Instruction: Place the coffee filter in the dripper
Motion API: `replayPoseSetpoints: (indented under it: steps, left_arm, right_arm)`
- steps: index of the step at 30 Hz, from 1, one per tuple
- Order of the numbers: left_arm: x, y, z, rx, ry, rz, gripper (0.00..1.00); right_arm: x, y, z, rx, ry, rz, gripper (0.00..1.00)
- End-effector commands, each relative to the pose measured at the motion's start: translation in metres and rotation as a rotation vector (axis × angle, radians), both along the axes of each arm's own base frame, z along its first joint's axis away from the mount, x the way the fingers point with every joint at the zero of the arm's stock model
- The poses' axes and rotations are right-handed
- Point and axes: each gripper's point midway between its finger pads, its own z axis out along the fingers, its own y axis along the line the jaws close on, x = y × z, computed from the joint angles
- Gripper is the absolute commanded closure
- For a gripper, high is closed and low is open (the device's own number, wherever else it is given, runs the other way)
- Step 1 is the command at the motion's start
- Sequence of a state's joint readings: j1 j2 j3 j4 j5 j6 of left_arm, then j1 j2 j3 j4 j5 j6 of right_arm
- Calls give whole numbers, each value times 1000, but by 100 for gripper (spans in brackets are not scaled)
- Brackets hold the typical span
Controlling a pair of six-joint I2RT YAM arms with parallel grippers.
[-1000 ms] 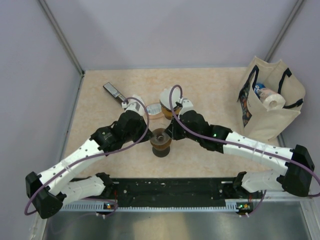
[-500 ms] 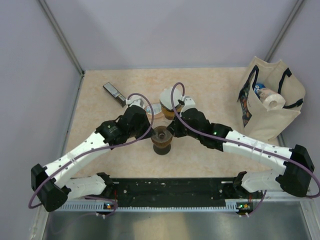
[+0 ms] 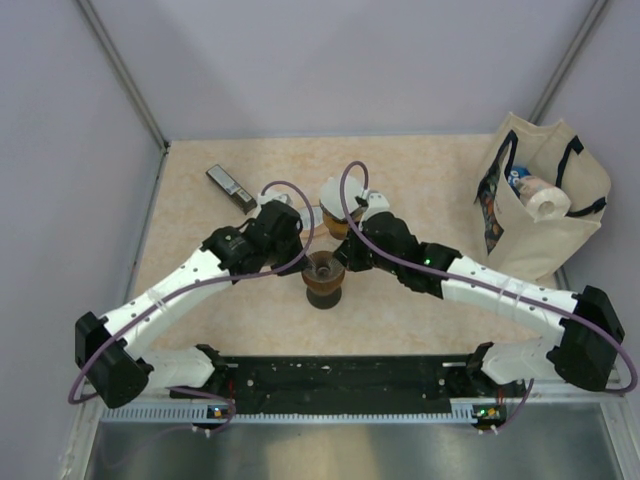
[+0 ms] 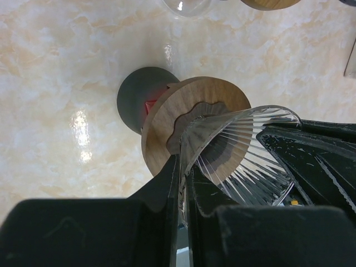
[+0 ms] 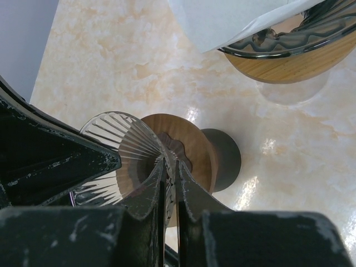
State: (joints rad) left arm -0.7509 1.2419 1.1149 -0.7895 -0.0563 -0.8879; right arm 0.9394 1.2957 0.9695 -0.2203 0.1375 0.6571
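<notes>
The dripper (image 4: 239, 144) is a ribbed clear glass cone in a round wooden collar (image 3: 323, 270), standing on a dark round base (image 4: 139, 97) at the table's middle. My left gripper (image 4: 183, 161) is shut on the glass rim on one side. My right gripper (image 5: 169, 164) is shut on the opposite side of the rim, with one finger inside the cone and one outside. The white paper coffee filter (image 5: 233, 16) sits in a separate wood-ringed glass holder (image 5: 289, 55) just behind, also visible from above as the filter (image 3: 335, 190).
A cream tote bag (image 3: 545, 200) with items in it stands at the right. A dark flat device (image 3: 229, 183) lies at the back left. A small clear glass piece (image 3: 310, 217) rests beside the filter holder. Pale walls enclose the table.
The left arm has swung towards the back and right, its gripper staying at the dripper. The right wrist has edged slightly left. The dripper stands where it was.
</notes>
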Motion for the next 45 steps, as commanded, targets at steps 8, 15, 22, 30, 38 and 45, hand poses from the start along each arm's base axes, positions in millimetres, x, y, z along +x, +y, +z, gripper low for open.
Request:
replayPoseSetpoints:
  steps: [8,15,22,30,38,45]
  left_arm:
    - [-31,23,-70,194,244,-23,100]
    - [-27,23,-66,198,235,-19,100]
    - [-16,11,-47,137,172,-32,99]
    - [-5,5,-27,87,94,-24,85]
    - [3,-4,-14,31,36,-26,73]
    - [9,-1,-1,24,-16,-13,65]
  right_arm:
    - [-40,-57,-133,-365,297,7,100]
    - [-40,-54,-130,-360,294,25,100]
    - [-32,-29,-99,-290,249,94,100]
    - [-25,-13,-67,-237,211,130,100]
    - [-19,-7,-51,-225,176,141,96]
    - [-10,-1,-31,-218,136,141,89]
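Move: Both grippers already hold the rim of the clear dripper cone from opposite sides, and its place is the wooden collar: about 4 cm right and 5 cm below the left gripper; some 4 cm left, 2 cm back and 6 cm below the right one. The red mug stands directly under the collar, around 6 cm lower. The other dripper, with the white filter, stands roughly 13 cm farther out than the collar and 5 cm to its right. Lower the clear dripper cone with both grippers towards the wooden collar, only about 1 cm down and a little forward, then let the pressing ease back. Hold the left gripper nearly still and open its fingers partway so they free the rim. Meanwhile keep the right pinch on the rim, drift that hand about 1 cm left as it comes back up, and turn its wrist some 5 degrees counter-clockwise. ##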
